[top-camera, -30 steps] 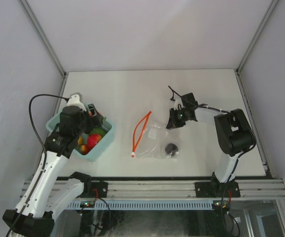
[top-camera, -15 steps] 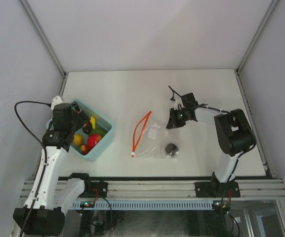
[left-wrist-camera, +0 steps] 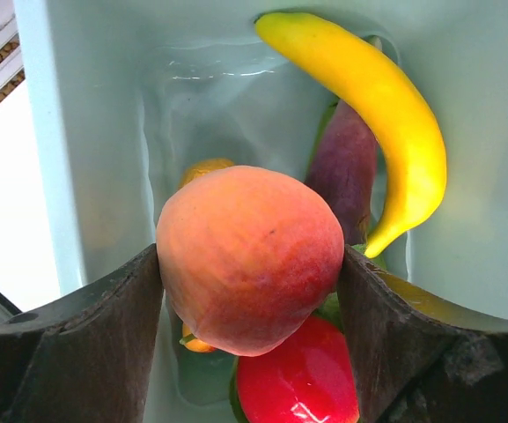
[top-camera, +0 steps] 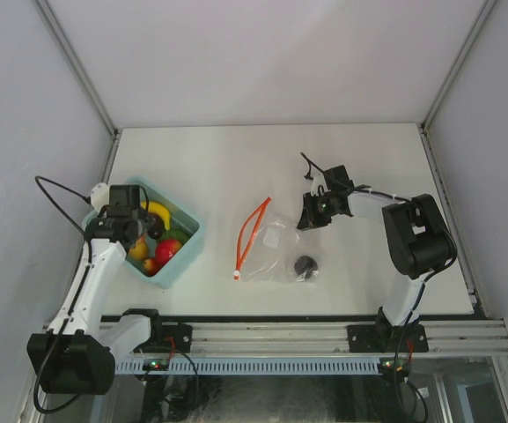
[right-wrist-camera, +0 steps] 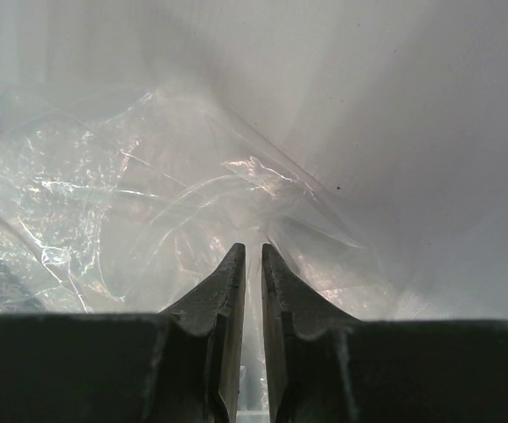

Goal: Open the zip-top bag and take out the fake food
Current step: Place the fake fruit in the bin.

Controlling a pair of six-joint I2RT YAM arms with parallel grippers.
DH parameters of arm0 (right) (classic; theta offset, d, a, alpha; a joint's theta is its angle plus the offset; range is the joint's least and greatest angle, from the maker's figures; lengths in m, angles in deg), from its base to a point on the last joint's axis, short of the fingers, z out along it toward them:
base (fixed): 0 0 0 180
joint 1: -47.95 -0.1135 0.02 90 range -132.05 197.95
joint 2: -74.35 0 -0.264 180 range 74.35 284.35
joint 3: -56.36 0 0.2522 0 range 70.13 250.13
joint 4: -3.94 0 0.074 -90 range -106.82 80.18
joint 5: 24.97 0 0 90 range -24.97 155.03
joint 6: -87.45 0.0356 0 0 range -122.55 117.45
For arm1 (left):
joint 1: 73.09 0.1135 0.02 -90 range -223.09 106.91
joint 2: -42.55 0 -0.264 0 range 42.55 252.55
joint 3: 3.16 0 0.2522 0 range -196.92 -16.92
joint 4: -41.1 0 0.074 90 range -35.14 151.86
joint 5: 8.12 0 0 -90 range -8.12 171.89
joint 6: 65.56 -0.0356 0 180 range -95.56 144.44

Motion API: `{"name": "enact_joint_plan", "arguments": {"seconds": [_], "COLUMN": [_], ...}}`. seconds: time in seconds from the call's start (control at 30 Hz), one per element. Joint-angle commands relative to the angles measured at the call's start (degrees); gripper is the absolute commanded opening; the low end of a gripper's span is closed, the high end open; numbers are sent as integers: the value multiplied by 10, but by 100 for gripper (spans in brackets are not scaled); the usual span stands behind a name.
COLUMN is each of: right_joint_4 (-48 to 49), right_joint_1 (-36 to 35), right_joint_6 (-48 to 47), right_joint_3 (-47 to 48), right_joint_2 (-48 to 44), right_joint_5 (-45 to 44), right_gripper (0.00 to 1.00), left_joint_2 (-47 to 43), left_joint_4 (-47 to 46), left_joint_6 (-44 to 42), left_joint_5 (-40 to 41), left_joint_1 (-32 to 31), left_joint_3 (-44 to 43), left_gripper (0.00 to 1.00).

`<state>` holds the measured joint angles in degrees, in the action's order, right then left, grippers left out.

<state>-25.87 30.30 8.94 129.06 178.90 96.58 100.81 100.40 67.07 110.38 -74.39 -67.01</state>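
The clear zip-top bag (top-camera: 276, 248) lies flat mid-table, its red-orange zip strip (top-camera: 252, 231) gaping open and a white slider (top-camera: 236, 276) at its near end. One dark piece (top-camera: 305, 266) still sits inside it. My right gripper (top-camera: 309, 218) is at the bag's far right corner, shut on the crinkly film (right-wrist-camera: 130, 203) that runs between its fingertips (right-wrist-camera: 254, 251). My left gripper (left-wrist-camera: 249, 300) hangs over the light blue bin (top-camera: 189, 240), shut on an orange-peach fruit (left-wrist-camera: 249, 256) of the fake food. Below it lie a yellow banana (left-wrist-camera: 386, 115), a purple piece (left-wrist-camera: 346, 172) and a red apple (left-wrist-camera: 298, 379).
The bin's pale wall (left-wrist-camera: 86, 132) rises close on the left of the held fruit. The bin stands near the table's left edge (top-camera: 113, 163). A black cable (top-camera: 60, 189) loops off the left arm.
The left wrist has swung left over the bin, from its right side to its left corner. The right arm and the bag have not moved.
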Motion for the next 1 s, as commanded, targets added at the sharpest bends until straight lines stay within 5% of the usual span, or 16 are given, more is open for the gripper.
{"name": "enact_joint_plan", "arguments": {"seconds": [0.0,0.3,0.67,0.97], "right_joint_4": [19,17,17,16], "right_joint_1": [3,3,3,3], "right_joint_6": [-3,-4,-5,-12], "right_joint_3": [0,-1,-1,-1], "right_joint_2": [-17,-18,-19,-25], "right_joint_5": [0,1,2,5], "right_gripper": [12,13,13,14], "left_joint_2": [-3,7,-12,-116], "left_joint_4": [-12,-5,6,-117], "left_joint_6": [17,30,25,-78], "left_joint_5": [37,52,26,-223], "left_joint_1": [7,12,14,13], "left_joint_3": [-41,-54,-59,-1], "left_gripper": [43,100,100,100]}}
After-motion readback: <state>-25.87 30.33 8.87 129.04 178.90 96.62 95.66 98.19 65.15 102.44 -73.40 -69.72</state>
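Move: Beneath the left hand, which still holds the peach, its spot in the bin's near corner lies roughly 2 cm back, 1 cm right and 9 cm down. The red fruit is some 9 cm right and 2 cm back of the hand, the eggplant about 5 cm ahead and 5 cm right, the banana about 9 cm ahead and 6 cm right, all at about that depth. For the right hand, that spot is some 46 cm left, 9 cm back and 3 cm up. Hovering over the bin with barely a centimetre of drift left, the left hand opens its fingers fully and lets go of the peach. It then lifts some 4 cm, swinging about 3 cm back to the right late in the rise, the wrist tipping the fingers up by some 10 degrees. ##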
